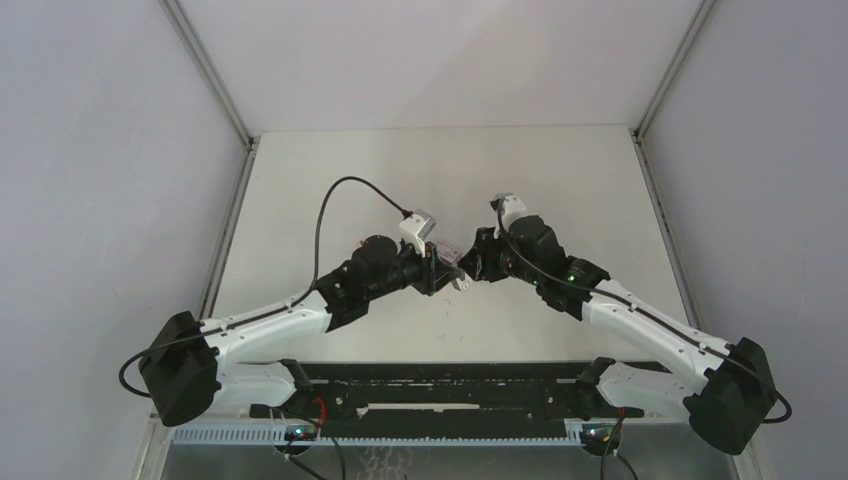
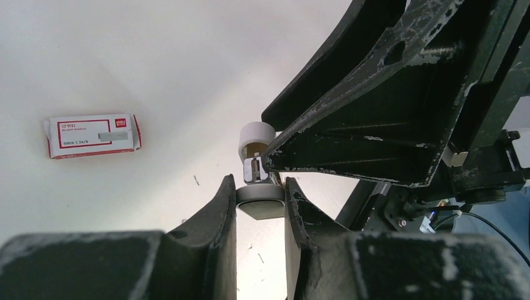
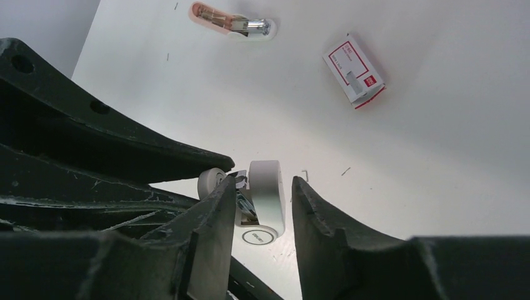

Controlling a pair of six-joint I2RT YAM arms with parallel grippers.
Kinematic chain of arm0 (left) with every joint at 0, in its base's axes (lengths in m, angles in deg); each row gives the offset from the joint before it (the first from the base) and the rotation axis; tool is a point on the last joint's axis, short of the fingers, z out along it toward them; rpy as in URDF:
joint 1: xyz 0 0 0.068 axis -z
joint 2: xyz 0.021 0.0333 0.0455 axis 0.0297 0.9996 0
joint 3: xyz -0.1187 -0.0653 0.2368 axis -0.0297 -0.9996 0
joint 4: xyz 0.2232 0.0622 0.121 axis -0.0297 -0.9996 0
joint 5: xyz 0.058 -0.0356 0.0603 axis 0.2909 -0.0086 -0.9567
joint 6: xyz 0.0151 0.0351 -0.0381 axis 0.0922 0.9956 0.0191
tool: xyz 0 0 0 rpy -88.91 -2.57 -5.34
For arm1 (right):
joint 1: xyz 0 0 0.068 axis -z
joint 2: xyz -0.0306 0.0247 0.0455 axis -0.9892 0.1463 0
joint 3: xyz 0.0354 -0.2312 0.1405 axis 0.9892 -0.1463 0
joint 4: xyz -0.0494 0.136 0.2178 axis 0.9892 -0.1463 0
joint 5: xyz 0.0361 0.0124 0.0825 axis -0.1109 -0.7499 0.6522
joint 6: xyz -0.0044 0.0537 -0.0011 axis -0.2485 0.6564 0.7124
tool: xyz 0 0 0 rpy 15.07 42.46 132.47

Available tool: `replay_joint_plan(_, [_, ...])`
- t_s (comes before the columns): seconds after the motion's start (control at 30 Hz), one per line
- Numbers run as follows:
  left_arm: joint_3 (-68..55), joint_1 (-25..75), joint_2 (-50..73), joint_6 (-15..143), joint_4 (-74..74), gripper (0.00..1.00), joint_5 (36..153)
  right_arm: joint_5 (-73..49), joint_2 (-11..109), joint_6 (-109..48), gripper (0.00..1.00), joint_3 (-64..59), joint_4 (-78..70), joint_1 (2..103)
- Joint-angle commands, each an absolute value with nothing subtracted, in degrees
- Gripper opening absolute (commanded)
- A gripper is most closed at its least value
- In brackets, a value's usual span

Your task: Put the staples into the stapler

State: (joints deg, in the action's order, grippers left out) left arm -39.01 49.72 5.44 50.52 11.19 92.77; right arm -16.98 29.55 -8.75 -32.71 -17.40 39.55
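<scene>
The stapler [image 3: 267, 194] is a small white one with a round grey end [image 2: 259, 206], and it is held up well above the table where both arms meet [image 1: 462, 282]. My left gripper [image 2: 259, 184] is shut on that grey end, a finger pressed to each side. My right gripper [image 3: 262, 182] stands open around the stapler's white body; its left finger is against the stapler and its right finger stands off with a gap. The staples [image 2: 92, 135], a flat red-and-white box, lie on the table apart from both grippers, also visible as the staples [image 3: 354, 70] in the right wrist view.
A small pink-and-white clip-like thing with a metal end [image 3: 231, 22] lies farther back on the table. A few loose staples [image 3: 305, 175] are scattered on the white surface. Grey walls close in the table on both sides.
</scene>
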Motion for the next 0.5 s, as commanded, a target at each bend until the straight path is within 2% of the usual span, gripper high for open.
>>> replay_joint_plan(0.0, [-37.3,50.1,3.2,52.1,14.6,0.00,91.8,-16.5,30.3,-7.1,0.33,-31.0,-15.7,39.1])
replay_joint_plan(0.27, [-40.1,50.1,0.6,52.3,16.6,0.00,91.1,-19.6,29.7,-7.1,0.00,-31.0,-17.5,39.8])
replay_joint_plan(0.47, [-42.6,50.1,-1.9,53.0,16.6,0.00,89.9,-23.4,27.0,-5.6,0.00,-31.4,-18.8,43.1])
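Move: The white stapler sits between my hands, its grey end still held by my left fingers. Its white arm is almost at my right hand's point, about 1 cm below, between the open fingers; from my left hand it lies some 2 cm to the right and 1 cm ahead. From my right hand the staples box lies about 11 cm ahead, 3 cm left and 12 cm below, and the pink stapler roughly 13 cm left of that box. I shut my right fingers from a part-open gap and pinch the white arm of the stapler, barely shifting that hand meanwhile. Then I draw the two ends apart: my left hand keeps its hold on the grey end and goes about 1 cm left and slightly up, while my right hand eases about 1 cm forward and right. ##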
